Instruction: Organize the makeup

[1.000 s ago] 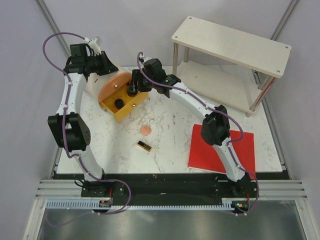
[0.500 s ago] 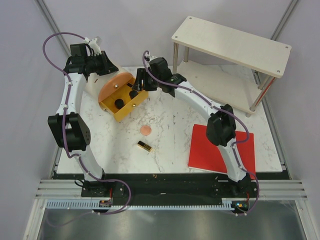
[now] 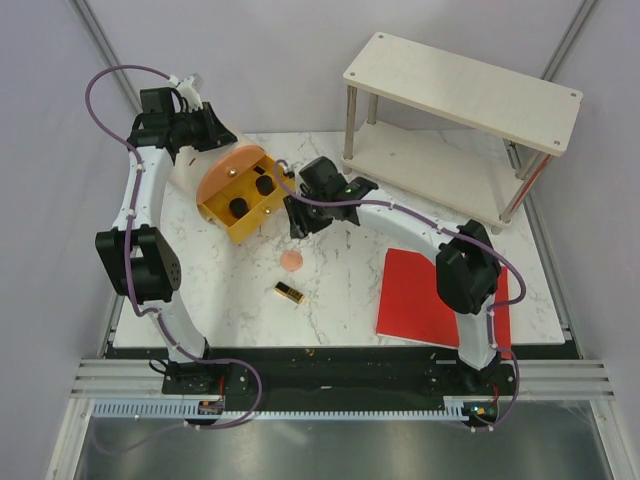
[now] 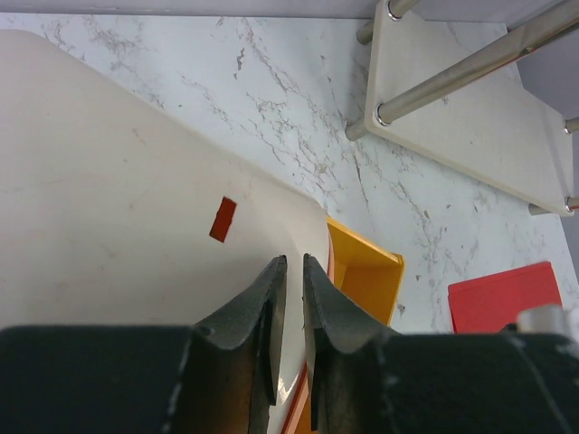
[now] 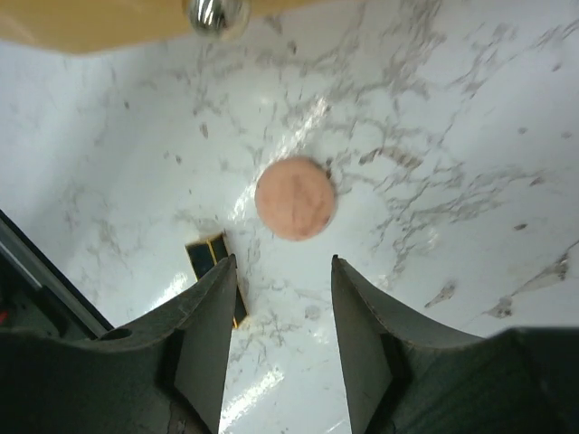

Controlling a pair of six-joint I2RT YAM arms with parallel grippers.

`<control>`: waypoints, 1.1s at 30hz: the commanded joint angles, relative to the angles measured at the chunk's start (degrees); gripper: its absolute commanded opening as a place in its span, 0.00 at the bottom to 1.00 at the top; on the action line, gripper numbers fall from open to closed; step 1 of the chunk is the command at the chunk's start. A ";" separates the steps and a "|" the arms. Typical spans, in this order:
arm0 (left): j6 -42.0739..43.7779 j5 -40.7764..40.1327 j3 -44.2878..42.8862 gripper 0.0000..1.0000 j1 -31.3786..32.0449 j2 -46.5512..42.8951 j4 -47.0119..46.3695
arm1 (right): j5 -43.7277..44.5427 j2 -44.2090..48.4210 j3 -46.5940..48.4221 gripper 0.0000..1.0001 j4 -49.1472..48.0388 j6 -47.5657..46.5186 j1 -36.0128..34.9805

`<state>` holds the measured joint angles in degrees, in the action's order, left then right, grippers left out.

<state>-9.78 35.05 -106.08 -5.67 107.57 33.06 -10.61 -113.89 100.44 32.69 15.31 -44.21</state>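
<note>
The orange-yellow case (image 3: 243, 222) stands open at the back left with two round black compacts (image 3: 265, 186) (image 3: 240, 208) inside. My left gripper (image 3: 207, 135) is shut on the rim of its raised lid (image 3: 226, 172); in the left wrist view the fingers (image 4: 271, 307) pinch the pale lid (image 4: 136, 208) beside the yellow box (image 4: 366, 271). My right gripper (image 3: 300, 222) hovers open and holds nothing, just in front of the case. Ahead of its jaws (image 5: 282, 262) lies the peach puff (image 5: 295, 199) (image 3: 291, 261). The gold-and-black lipstick (image 3: 289, 292) (image 5: 206, 256) lies nearer, partly behind one finger.
A flat red sheet (image 3: 440, 300) (image 4: 502, 294) lies at the front right under the right arm. A two-level pale shelf (image 3: 462, 88) (image 4: 470, 117) on metal legs stands at the back right. The case's edge (image 5: 90, 23) crosses the top of the right wrist view.
The right gripper came out of the case, leaving a second black compact inside, and moved nearer, over the table by the puff. The left arm held still.
</note>
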 commanded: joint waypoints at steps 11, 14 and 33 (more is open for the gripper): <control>1.96 -5.25 6.06 0.24 -1.10 1.94 15.11 | 4.19 -9.51 -2.10 0.53 -2.98 -2.48 -5.45; 2.13 -5.52 6.41 0.24 -1.01 1.50 15.11 | 6.99 -11.35 -1.39 0.54 -3.42 -0.73 -5.63; 2.13 -5.60 6.85 0.24 -1.10 1.24 15.02 | 9.20 -11.98 -1.65 0.08 -0.88 2.27 -5.10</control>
<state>-9.78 35.24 -103.63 -5.67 105.58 32.58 -3.55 -127.48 98.10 29.06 17.63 -49.63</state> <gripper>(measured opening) 0.234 0.096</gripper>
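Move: The puff lies almost under the right hand, about 14 cm below it, some 3 cm back and 3 cm to its left. The black-and-gold box is about 10 cm back from that hand and 3 cm left, also flat on the table. The open yellow drawer's middle is roughly 12 cm ahead, 13 cm left and 10 cm below. From the left hand the puff is some 18 cm back, 13 cm right and 25 cm down. The right hand sinks about 13 cm towards the puff, first swinging back some 5 cm and slightly left, then coming forward again about half of that as it drops, while the wrist tilts some 15 degrees. Down at the table it all but stops and the half-open fingers close nearly shut, pinching the soft puff near its edge on the hand's side. ##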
